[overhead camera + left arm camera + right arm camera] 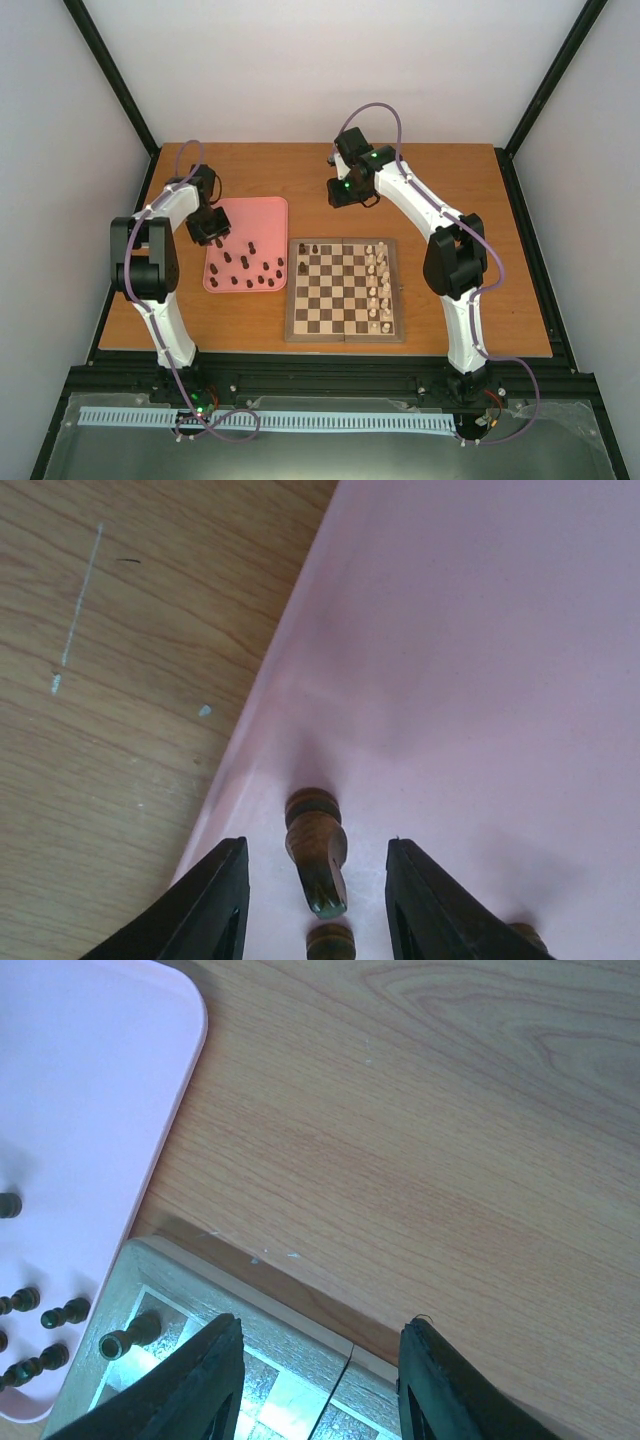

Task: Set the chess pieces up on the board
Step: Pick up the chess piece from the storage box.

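Several dark brown chess pieces (246, 270) lie scattered on the pink tray (262, 212). Three more stand at the board's (345, 333) far left corner, one of them a dark piece (303, 247) that the right wrist view shows as the dark piece (128, 1338). My left gripper (208, 232) is low over the tray's far left part. Its jaws are open around one upright dark piece (312, 820), with a gap on each side in the left wrist view, where the gripper (316, 842) straddles it. My right gripper (345, 190) hangs open and empty (321, 1322) beyond the board's far border (290, 1310).
Cream-white pieces (378, 285) fill the board's right columns. Another dark piece (330, 942) stands just in front of the one between my left fingers. The tray's left rim (250, 730) borders bare wooden table (120, 680). The pink tray (80, 1110) lies left of the board.
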You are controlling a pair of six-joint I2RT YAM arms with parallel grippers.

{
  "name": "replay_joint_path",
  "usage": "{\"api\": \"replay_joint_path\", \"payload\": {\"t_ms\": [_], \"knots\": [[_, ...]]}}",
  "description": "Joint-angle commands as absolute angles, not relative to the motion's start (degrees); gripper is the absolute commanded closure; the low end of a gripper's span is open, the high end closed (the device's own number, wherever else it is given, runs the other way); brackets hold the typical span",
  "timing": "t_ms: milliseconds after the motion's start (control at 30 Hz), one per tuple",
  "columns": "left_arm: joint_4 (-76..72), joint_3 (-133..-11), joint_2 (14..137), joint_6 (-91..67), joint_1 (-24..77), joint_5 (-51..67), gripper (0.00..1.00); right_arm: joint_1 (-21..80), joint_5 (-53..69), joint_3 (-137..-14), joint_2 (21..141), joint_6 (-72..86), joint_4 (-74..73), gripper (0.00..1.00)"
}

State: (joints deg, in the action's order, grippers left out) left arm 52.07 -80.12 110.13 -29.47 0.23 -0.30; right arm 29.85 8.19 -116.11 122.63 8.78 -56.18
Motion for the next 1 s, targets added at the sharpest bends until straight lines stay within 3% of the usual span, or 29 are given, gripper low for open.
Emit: {"api": "replay_joint_path", "payload": {"t_ms": [0, 233, 467, 800, 967], "knots": [[50.63, -81.63, 110.82, -28.48, -0.47, -1.06, 0.62, 29.36, 8.4, -117.63, 123.61, 8.09, -56.91, 0.56], [49.82, -81.66, 111.81, -28.6, -0.53, -0.54, 0.75, 29.36, 8.13, -118.04, 123.81, 8.03, -57.34, 0.56], [49.71, -81.82, 111.85, -28.66, -0.53, 0.38, 0.98, 29.36, 7.95, -117.82, 123.66, 8.13, -57.7, 0.56], [57.49, -86.75, 101.84, -26.66, 0.39, 3.78, 0.99, 29.31, 7.61, -117.23, 123.23, 8.53, -57.32, 0.56], [62.08, -89.01, 94.59, -27.81, 7.25, 5.75, 0.99, 29.31, 7.66, -115.89, 123.05, 8.86, -56.63, 0.56]]}}
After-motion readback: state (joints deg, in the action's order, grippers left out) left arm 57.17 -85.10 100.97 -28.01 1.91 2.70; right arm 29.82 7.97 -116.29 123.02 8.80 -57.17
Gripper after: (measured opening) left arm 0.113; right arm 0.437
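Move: Between the left hand's half-open fingers stands the chess piece to be taken, about 1 cm ahead of the hand point, centred sideways, and 1 cm lower. A second dark piece stands some 3 cm back and 2 cm right of this hand, a third is level and about 8 cm right, and a fourth is 4 cm back and 6 cm right, all at about the same height. From the right hand the target lies roughly 30 cm left, 7 cm back and 12 cm down. Closing on the dark piece at the tray's far left, the left hand settles just under 1 cm lower and slightly forward until its fingers pinch the piece. After a brief hold it lifts, slowly and then fast, about 9 cm straight up out of the tray, drifting some 2 cm left late on as the fingertips swing about 10 degrees forward. ##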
